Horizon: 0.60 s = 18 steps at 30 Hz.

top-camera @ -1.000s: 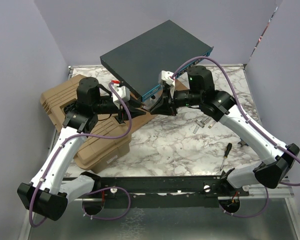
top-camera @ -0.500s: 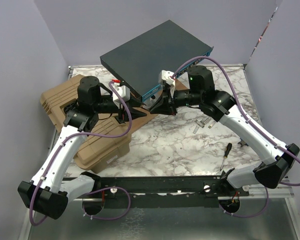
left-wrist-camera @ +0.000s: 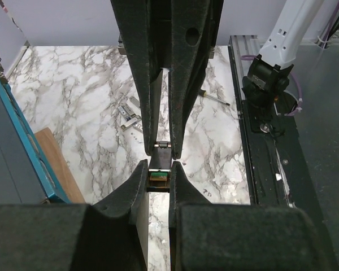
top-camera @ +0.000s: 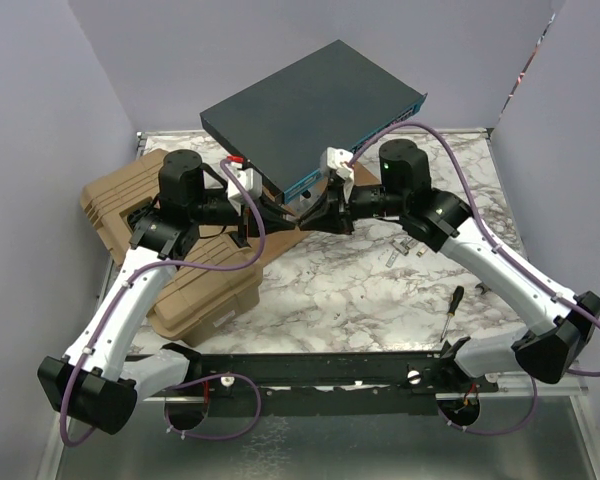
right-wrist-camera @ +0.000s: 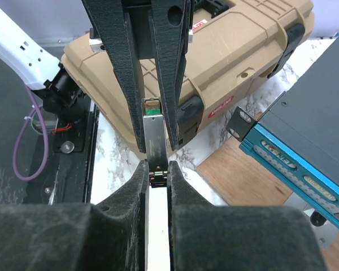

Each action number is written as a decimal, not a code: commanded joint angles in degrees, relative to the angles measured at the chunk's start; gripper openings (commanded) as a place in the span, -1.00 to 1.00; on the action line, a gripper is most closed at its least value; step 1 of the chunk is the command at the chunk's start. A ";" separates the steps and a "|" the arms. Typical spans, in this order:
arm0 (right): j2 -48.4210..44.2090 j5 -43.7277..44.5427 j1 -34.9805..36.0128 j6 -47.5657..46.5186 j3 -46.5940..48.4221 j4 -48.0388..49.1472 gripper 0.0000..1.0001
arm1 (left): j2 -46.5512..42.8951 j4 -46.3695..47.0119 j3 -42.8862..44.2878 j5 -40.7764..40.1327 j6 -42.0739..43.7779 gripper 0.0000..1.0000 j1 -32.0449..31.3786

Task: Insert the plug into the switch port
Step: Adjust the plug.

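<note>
The plug point(right-wrist-camera: 154, 130), a slim metal module with a green contact end, hangs in the air between both grippers. My right gripper point(right-wrist-camera: 158, 166) is shut on its latch end. My left gripper point(left-wrist-camera: 158, 169) is shut on the green end of the plug point(left-wrist-camera: 159, 164). The two grippers meet tip to tip, left gripper point(top-camera: 285, 213) against right gripper point(top-camera: 308, 213), just in front of the switch point(top-camera: 310, 110). That dark grey box is tilted up, and its teal front face point(right-wrist-camera: 296, 169) with the ports lies to the side of the plug.
A tan ribbed case point(top-camera: 120, 200) lies under the left arm. A wooden board point(right-wrist-camera: 254, 175) sits under the switch. A screwdriver point(top-camera: 452, 305) and small metal parts point(top-camera: 402, 248) lie on the marble table point(top-camera: 330, 290) near the right arm.
My left gripper closed on the plug's free end. The right gripper stayed in place, still holding the plug.
</note>
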 commanded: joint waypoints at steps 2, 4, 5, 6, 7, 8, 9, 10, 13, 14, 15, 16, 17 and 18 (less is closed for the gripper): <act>-5.14 5.26 0.32 4.13 -6.94 13.08 -0.52 | -0.69 2.61 0.33 1.77 1.50 -1.00 -0.65; -6.64 6.21 0.34 5.50 -9.19 16.53 -0.36 | -1.11 4.75 -0.45 0.12 0.10 -1.00 -0.69; -7.26 6.33 0.33 5.93 -10.01 17.85 -0.30 | -1.39 7.09 -1.02 -0.84 -1.77 -1.00 -0.65; -7.81 6.46 0.30 6.64 -10.96 19.25 -0.26 | -1.94 10.01 -1.99 -1.72 -4.34 -1.00 -0.70; -8.27 6.51 0.24 7.46 -11.79 20.74 -0.22 | -2.61 14.66 -3.28 -2.65 -8.70 -1.00 -0.65; -8.83 6.69 0.16 8.13 -12.56 21.59 -0.20 | -3.53 21.06 -5.31 -3.82 -13.62 -1.00 -0.65; -9.52 7.10 0.06 9.03 -13.59 24.33 -0.19 | -4.70 28.51 -8.14 -5.56 -19.11 -1.00 -0.65; -10.41 7.40 -0.14 9.98 -14.93 26.76 -0.19 | -5.91 40.29 -11.08 -7.71 -24.65 -1.00 -0.65; -13.38 9.46 -0.77 13.58 -19.21 34.56 -0.02 | -8.36 53.53 -17.46 -12.94 -32.28 -1.00 -0.80; -14.12 9.72 -0.88 14.61 -20.39 36.71 0.04 | -8.45 53.73 -17.74 -13.44 -32.59 -1.00 -0.86; -14.47 9.68 -0.97 14.85 -20.96 38.15 0.08 | -8.40 53.71 -17.76 -13.40 -33.01 -1.00 -0.92; -14.53 9.34 -0.98 16.63 -20.92 38.55 0.09 | -8.40 53.74 -17.76 -13.46 -33.29 -1.00 -0.95; -14.41 9.19 -1.05 17.23 -20.73 38.57 0.10 | -8.46 53.80 -17.76 -13.44 -33.50 -1.00 -1.11; -14.22 9.20 -1.09 17.77 -20.61 38.77 0.10 | -8.59 53.90 -17.76 -13.48 -33.66 -1.00 -1.28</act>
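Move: The plug bridges the two sets of fingertips, its middle some 2 cm to the right of the left hand and 2 cm to the left of the right hand, level with both. From the left hand, the switch's near front corner is roughly 9 cm ahead, 2 cm left and 4 cm lower; its front face runs away forward and right. The tan case's middle lies about 14 cm ahead of the left hand, 26 cm left and 25 cm below. The plug stays pinched by one end in the left fingers while the right fingers open about halfway and let go of the other end. The right hand backs off up and to the right, about 4 cm in all, its fingertips tilting upward; the left lifts the plug about 3 cm, tipping its free end up some 15 degrees and turning it slightly counter-clockwise. ##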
